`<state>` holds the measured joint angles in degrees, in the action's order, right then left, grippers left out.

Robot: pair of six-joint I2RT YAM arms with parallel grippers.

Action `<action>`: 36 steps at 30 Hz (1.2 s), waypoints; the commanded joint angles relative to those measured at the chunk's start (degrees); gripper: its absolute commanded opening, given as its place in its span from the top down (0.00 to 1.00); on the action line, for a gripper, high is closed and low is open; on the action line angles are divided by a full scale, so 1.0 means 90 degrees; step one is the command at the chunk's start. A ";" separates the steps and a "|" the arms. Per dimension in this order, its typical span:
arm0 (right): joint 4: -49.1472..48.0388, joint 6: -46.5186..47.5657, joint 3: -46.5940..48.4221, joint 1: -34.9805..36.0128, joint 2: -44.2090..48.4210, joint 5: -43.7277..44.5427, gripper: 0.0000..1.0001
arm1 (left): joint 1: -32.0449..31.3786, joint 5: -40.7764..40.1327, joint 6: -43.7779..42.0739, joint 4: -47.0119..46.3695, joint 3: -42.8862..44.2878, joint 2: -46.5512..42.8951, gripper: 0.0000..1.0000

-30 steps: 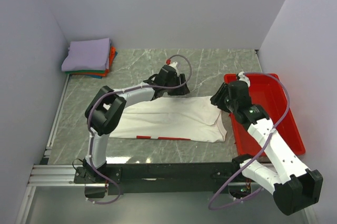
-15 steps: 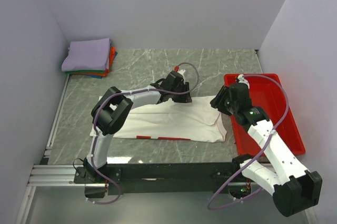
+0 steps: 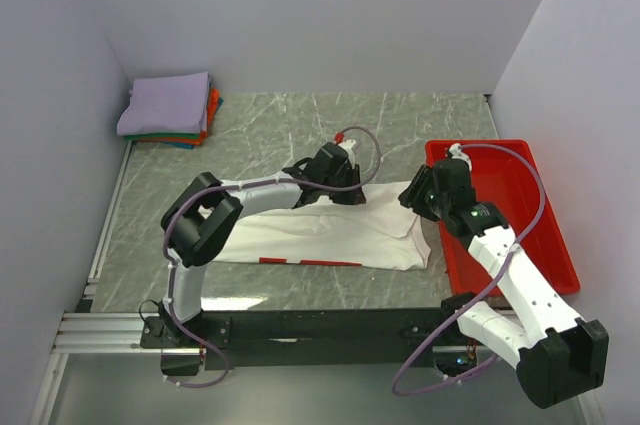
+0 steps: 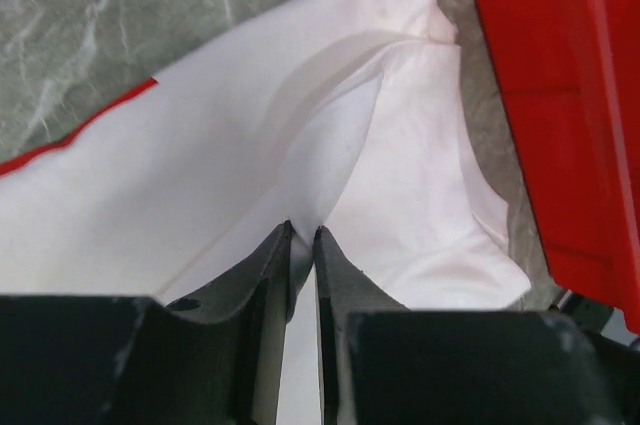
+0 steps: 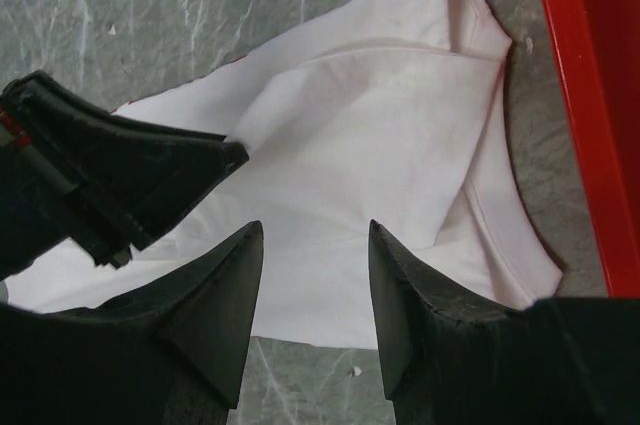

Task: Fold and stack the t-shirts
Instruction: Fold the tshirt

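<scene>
A white t-shirt point(image 3: 330, 235) lies folded lengthwise across the marble table, a thin red strip of print showing along its near edge. My left gripper point(image 3: 345, 195) sits at the shirt's far edge, right of centre. Its jaws point(image 4: 301, 233) are shut on a raised pinch of the white cloth point(image 4: 330, 145). My right gripper point(image 3: 412, 195) hangs open well above the shirt's right end point(image 5: 370, 125), nothing between its fingers point(image 5: 312, 230). A stack of folded t-shirts point(image 3: 168, 110), lavender on top, sits in the far left corner.
A red plastic tray point(image 3: 530, 205) stands right of the shirt, its wall close to the right gripper point(image 5: 590, 95). White walls close in the left, back and right sides. A black rail runs along the near edge point(image 3: 330, 325).
My left gripper slid right and nearer along the shirt's far edge and closed onto a pinch of cloth. The right gripper shifted only slightly and stayed open.
</scene>
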<state>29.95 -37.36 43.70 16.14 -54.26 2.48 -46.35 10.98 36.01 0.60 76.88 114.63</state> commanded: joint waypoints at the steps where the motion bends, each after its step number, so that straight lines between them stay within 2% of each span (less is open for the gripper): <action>1: -0.0252 0.0109 -0.0032 -0.0055 -0.0055 0.0047 0.47 | -0.0104 0.0195 -0.0017 -0.0506 -0.0318 -0.0607 0.80; 15: -0.0369 0.0294 -0.0002 -0.0163 -0.0524 0.0261 0.47 | -0.0329 0.0518 -0.0397 -0.1160 -0.1832 -0.1223 0.79; 24: -0.0486 0.0314 -0.0188 -0.0172 -0.0807 0.0232 0.47 | -0.0339 0.0615 -0.0203 -0.1570 -0.2341 -0.1525 0.79; 36: -0.0448 0.0304 -0.0481 -0.0172 -0.0641 0.0164 0.47 | -0.0475 0.0967 0.0139 -0.2117 -0.3063 -0.1887 0.79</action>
<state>26.74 -35.24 39.90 14.96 -61.47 3.42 -49.84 17.43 36.36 -14.50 50.52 100.47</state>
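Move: The t-shirt's upper layer is already pinched in the left fingers at its far part, low over the cloth; the shirt's near edge, where it is being taken, lies about 16 cm straight back and 3 cm below. The loose flap corner at the shirt's right end is some 14 cm right and 7 cm back. From the open right hand, that corner is about 5 cm back, 2 cm right and 10 cm below, with the red box's middle some 22 cm right, 1 cm back and 7 cm below. The pinched upper layer of the shirt is drawn back over the lower one by the left hand, about 10 cm towards the robot and a little left, rising slightly, dipping some 4 cm, then easing up again, with its grip kept. The right hand sinks about 5 cm towards the flap corner, tipping slightly further down, fingers still open. ##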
